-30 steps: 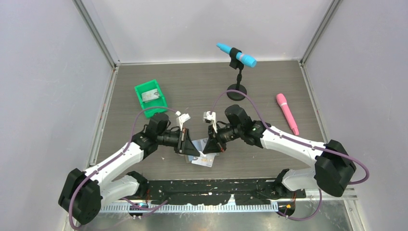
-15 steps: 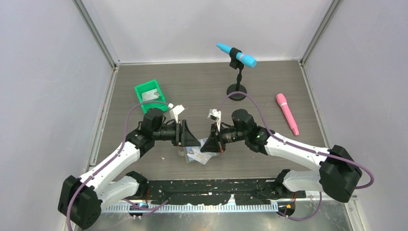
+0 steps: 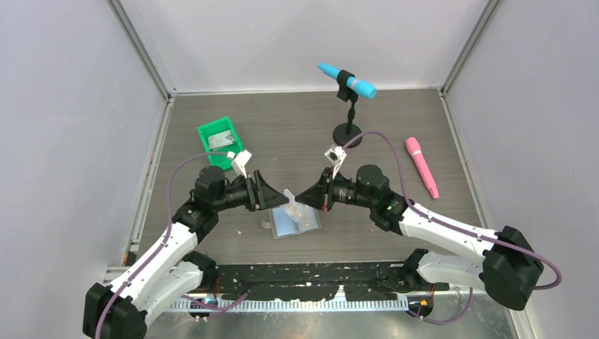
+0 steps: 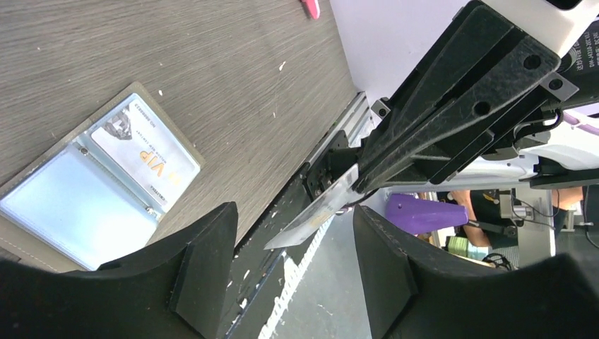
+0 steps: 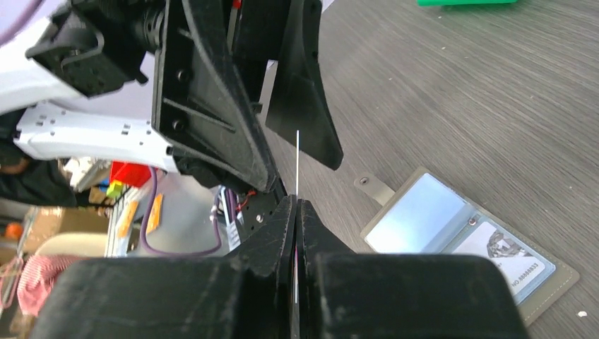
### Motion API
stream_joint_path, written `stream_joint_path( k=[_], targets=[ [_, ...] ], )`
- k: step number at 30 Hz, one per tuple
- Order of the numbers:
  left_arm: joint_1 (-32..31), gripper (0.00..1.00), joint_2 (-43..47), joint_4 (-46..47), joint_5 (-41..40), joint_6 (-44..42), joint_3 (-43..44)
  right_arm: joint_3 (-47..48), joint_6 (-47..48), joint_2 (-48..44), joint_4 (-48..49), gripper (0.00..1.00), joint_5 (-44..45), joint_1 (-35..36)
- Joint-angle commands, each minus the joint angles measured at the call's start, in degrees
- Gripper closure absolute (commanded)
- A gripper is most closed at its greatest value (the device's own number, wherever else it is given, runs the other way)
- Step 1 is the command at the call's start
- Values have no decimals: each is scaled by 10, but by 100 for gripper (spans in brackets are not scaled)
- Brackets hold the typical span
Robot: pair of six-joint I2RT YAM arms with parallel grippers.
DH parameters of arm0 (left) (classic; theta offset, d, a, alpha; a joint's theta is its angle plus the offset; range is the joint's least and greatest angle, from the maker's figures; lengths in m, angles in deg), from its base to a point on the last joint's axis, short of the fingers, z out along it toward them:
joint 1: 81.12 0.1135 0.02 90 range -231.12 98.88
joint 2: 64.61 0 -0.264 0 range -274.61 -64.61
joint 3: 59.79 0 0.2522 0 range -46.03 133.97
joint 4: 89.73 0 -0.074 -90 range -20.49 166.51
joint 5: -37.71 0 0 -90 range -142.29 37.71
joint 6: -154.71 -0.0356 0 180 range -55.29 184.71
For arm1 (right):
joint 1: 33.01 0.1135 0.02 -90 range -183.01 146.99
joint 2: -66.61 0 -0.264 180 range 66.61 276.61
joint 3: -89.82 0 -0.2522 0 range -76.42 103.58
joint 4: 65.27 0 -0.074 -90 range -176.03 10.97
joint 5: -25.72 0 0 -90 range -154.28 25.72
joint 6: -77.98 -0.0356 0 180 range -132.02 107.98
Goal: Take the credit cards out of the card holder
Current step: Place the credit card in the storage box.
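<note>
The card holder (image 3: 297,223) lies open and flat on the table, pale blue pockets up, and it shows in the left wrist view (image 4: 85,205) and the right wrist view (image 5: 424,212). One credit card (image 4: 145,152) marked VIP sits in its pocket. My right gripper (image 3: 302,200) is shut on another credit card (image 3: 292,199), held above the holder. That card shows edge-on as a thin white line (image 5: 297,159) in front of the right gripper (image 5: 297,212). My left gripper (image 3: 273,195) faces it, open. Its fingers stand on either side of the card's free corner (image 4: 311,219) without touching.
A green bin (image 3: 222,141) with a grey item inside stands at the back left. A blue microphone on a black stand (image 3: 347,85) is at the back, and a pink microphone (image 3: 422,166) lies to the right. The arms' bases line the near edge.
My left gripper has opened and moved up and toward the back of the table. The right gripper has lifted up and back with a card in it. The holder now lies flat and open on the table.
</note>
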Motion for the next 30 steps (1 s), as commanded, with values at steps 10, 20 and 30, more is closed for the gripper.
stream_joint_path(
  k=[10, 20, 30],
  targets=[
    [3, 34, -4, 225, 9, 110, -72, -63, -147, -23, 152, 95, 112, -2],
    [2, 73, -58, 358, 34, 174, -94, -113, -216, -19, 246, 95, 124, -2],
    [2, 100, -79, 303, 93, 119, -73, -79, -98, -39, 105, 57, -17, -14]
  ],
)
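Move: The credit card, already pinched in the right hand's shut fingers, has its middle about 3 cm right of the open left hand and 1 cm below it. From the right hand, that middle lies about 2 cm left, 1 cm back and 2 cm below. From the left hand, the card holder lies some 14 cm down, 3 cm right and 1 cm back; the green storage box about 20 cm ahead, 17 cm left and 14 cm down. Left hand eases about 2 cm right and pinches the credit card; right goes forward, back, and opens off it. ##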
